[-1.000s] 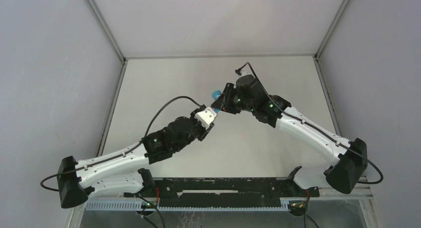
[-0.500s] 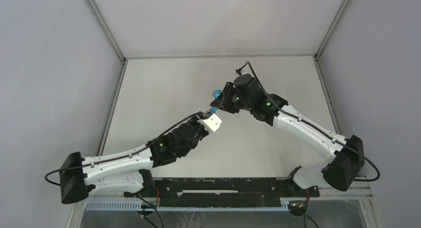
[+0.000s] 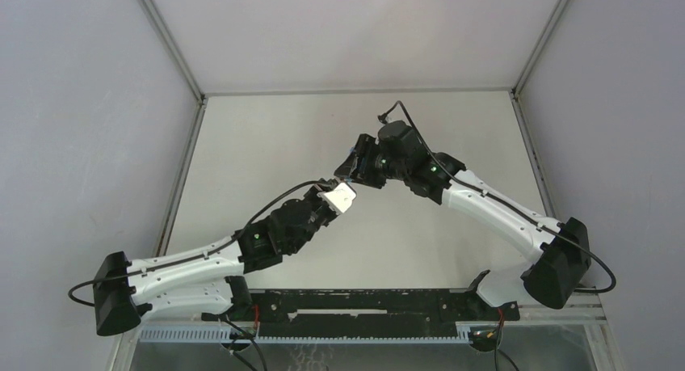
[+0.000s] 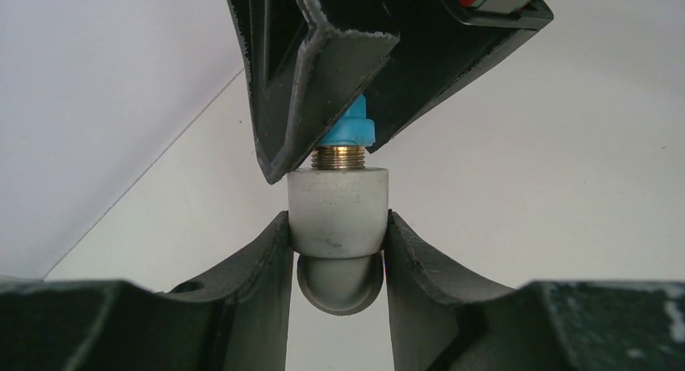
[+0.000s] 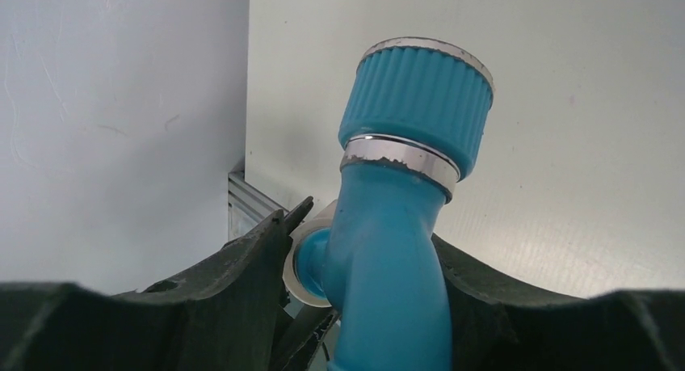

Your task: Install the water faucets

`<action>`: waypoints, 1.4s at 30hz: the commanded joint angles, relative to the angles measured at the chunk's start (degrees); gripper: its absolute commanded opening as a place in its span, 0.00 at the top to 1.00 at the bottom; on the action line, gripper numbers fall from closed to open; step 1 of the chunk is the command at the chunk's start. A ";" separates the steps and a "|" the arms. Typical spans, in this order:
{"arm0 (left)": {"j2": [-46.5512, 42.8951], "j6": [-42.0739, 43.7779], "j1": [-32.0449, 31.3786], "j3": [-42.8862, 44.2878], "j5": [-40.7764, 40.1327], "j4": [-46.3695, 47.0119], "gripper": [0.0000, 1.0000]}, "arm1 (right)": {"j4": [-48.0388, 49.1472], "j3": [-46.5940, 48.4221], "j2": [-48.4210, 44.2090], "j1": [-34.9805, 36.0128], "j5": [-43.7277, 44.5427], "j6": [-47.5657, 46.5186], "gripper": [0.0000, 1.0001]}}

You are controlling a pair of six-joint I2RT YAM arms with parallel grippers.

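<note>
The blue water faucet stands between my right gripper's fingers, its ribbed cap pointing up. The right finger lies against its body. The left finger stands off it, with a gap beside the side stub, so the jaws are open. In the left wrist view the faucet's brass thread enters a white fitting. My left gripper is shut on that fitting. From above, both grippers meet at mid-table, left and right, and the faucet is mostly hidden.
The pale table is walled by grey panels on the left, right and back. A black rail runs along the near edge between the arm bases. An aluminium frame corner shows behind the right fingers.
My right gripper's jaws have spread apart around the faucet, and its fingers now cover more of the blue from above. The left gripper still holds the white fitting against it.
</note>
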 commanded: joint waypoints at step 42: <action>-13.92 -23.61 26.29 10.08 66.46 -16.53 1.00 | 34.09 -25.75 -40.05 -17.13 -36.78 -41.45 0.12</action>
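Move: The blue faucet lies right at the right hand's point, between its already slackened fingers; the white fitting, threaded to it, is about 4 cm back, 3 cm left and 3 cm below that hand. The left hand still grips the white fitting at its own point, and the faucet's body stands from there some 4 cm ahead, 3 cm right and 3 cm higher. Spread the right gripper's already loosened fingers wider and take it away from the faucet, up and to the right about 10 cm each and back somewhat less, pitching the fingertips up some 60 degrees late on. Keep the left gripper's pinch on the white fitting; edge it slightly forward and up, then draw it back, tipping down and swinging clockwise. ##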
